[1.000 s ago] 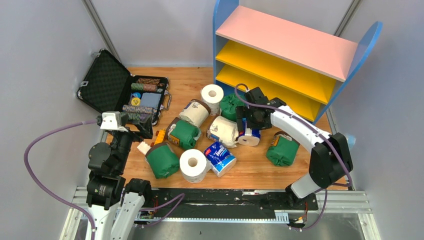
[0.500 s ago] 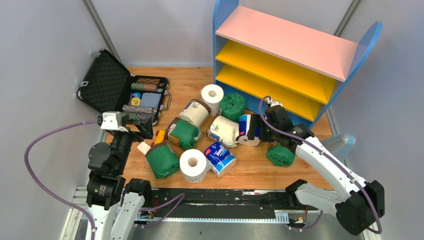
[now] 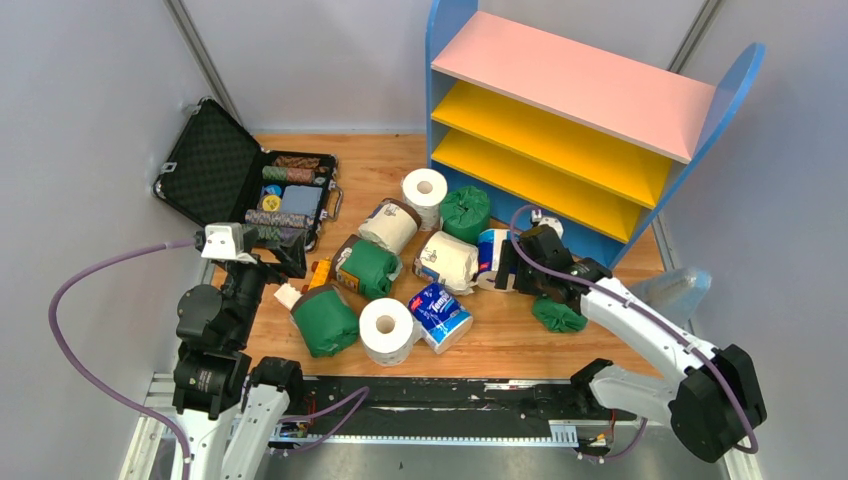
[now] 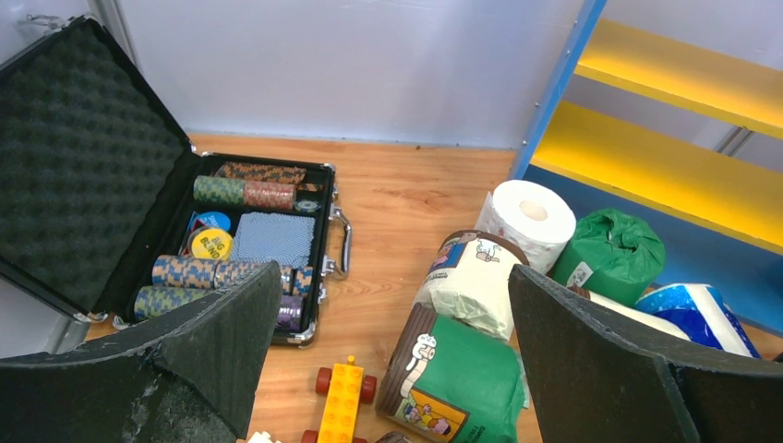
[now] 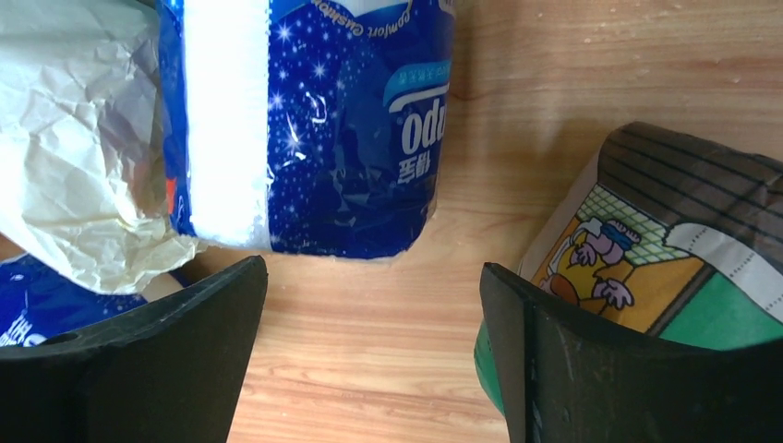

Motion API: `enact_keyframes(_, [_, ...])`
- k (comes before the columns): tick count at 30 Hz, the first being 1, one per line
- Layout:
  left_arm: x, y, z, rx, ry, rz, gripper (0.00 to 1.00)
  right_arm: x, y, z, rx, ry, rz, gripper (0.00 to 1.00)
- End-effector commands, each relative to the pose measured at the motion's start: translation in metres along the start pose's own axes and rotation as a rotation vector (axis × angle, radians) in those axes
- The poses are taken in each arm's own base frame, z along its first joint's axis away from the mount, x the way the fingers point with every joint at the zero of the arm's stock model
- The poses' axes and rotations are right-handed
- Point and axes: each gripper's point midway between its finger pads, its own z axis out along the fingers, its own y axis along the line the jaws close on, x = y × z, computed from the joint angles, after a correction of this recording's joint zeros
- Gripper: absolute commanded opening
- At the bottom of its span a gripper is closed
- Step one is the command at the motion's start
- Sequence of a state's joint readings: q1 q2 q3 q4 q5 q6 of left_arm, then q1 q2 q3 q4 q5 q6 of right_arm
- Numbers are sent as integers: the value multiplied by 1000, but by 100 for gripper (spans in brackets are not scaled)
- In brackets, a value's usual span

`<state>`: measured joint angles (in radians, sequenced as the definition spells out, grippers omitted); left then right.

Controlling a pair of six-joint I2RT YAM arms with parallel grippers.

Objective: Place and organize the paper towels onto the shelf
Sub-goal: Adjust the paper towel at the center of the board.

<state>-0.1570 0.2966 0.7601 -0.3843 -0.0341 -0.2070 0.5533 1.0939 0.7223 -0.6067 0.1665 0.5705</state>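
Several paper towels lie loose on the wooden table in front of the shelf (image 3: 560,70): green-wrapped (image 3: 325,320), bare white (image 3: 388,330) and cream (image 3: 447,262) rolls. My right gripper (image 3: 522,268) is low over the table and open, with only bare wood between its fingers (image 5: 369,277). A blue-and-white roll (image 5: 314,129) stands just beyond its fingertips. A green roll with a cartoon label (image 5: 665,249) lies against the outside of its right finger. My left gripper (image 3: 290,255) hovers open at the left (image 4: 395,272), above a green roll (image 4: 462,378).
An open black case (image 3: 240,185) with poker chips sits at the back left. A small orange toy car (image 4: 342,406) lies beside the left green rolls. A clear plastic item (image 3: 675,290) sits off the table's right edge. Grey walls close in on both sides.
The right arm has swung its elbow down toward the near right, and its gripper has shifted a little and turned. The left arm has not moved.
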Motion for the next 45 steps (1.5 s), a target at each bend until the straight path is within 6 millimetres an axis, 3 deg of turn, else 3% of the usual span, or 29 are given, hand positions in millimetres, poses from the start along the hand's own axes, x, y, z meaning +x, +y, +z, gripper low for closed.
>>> enact_keyframes(1, [-3,-3,4,16,-8,4,100,-18,7,12,9,-96,23,86])
enact_keyframes(8, [-1,-4,5,22,2,6,100,-20,13,28,14,-134,22,82])
enact_keyframes(17, [-1,-4,5,22,3,6,100,-38,9,31,26,-282,27,80])
enact_keyframes(32, [-1,-4,6,21,5,5,100,-27,-8,41,129,-399,18,64])
enact_keyframes(38, [-1,-4,6,22,5,4,100,-34,-8,39,123,-451,14,57])
enact_keyframes(45, [-1,-4,5,22,3,4,100,-49,-4,24,83,-521,10,40])
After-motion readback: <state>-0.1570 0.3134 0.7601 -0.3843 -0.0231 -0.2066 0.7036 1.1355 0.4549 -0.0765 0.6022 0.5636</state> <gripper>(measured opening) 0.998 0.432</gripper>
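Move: The blue paper towel roll lies just beyond the right fingertips, its middle about 8 cm ahead, 3 cm to the left and 3 cm lower. The cream roll is some 10 cm to the left of the blue one and level with it. The brown-and-green roll sits about 11 cm to the hand's right and 1 cm back. From the left hand the blue roll is roughly 38 cm right, 8 cm ahead and 28 cm down. Dipping, half closing and tilting up, the right hand pushes about 4 cm forward against the blue roll's end. ##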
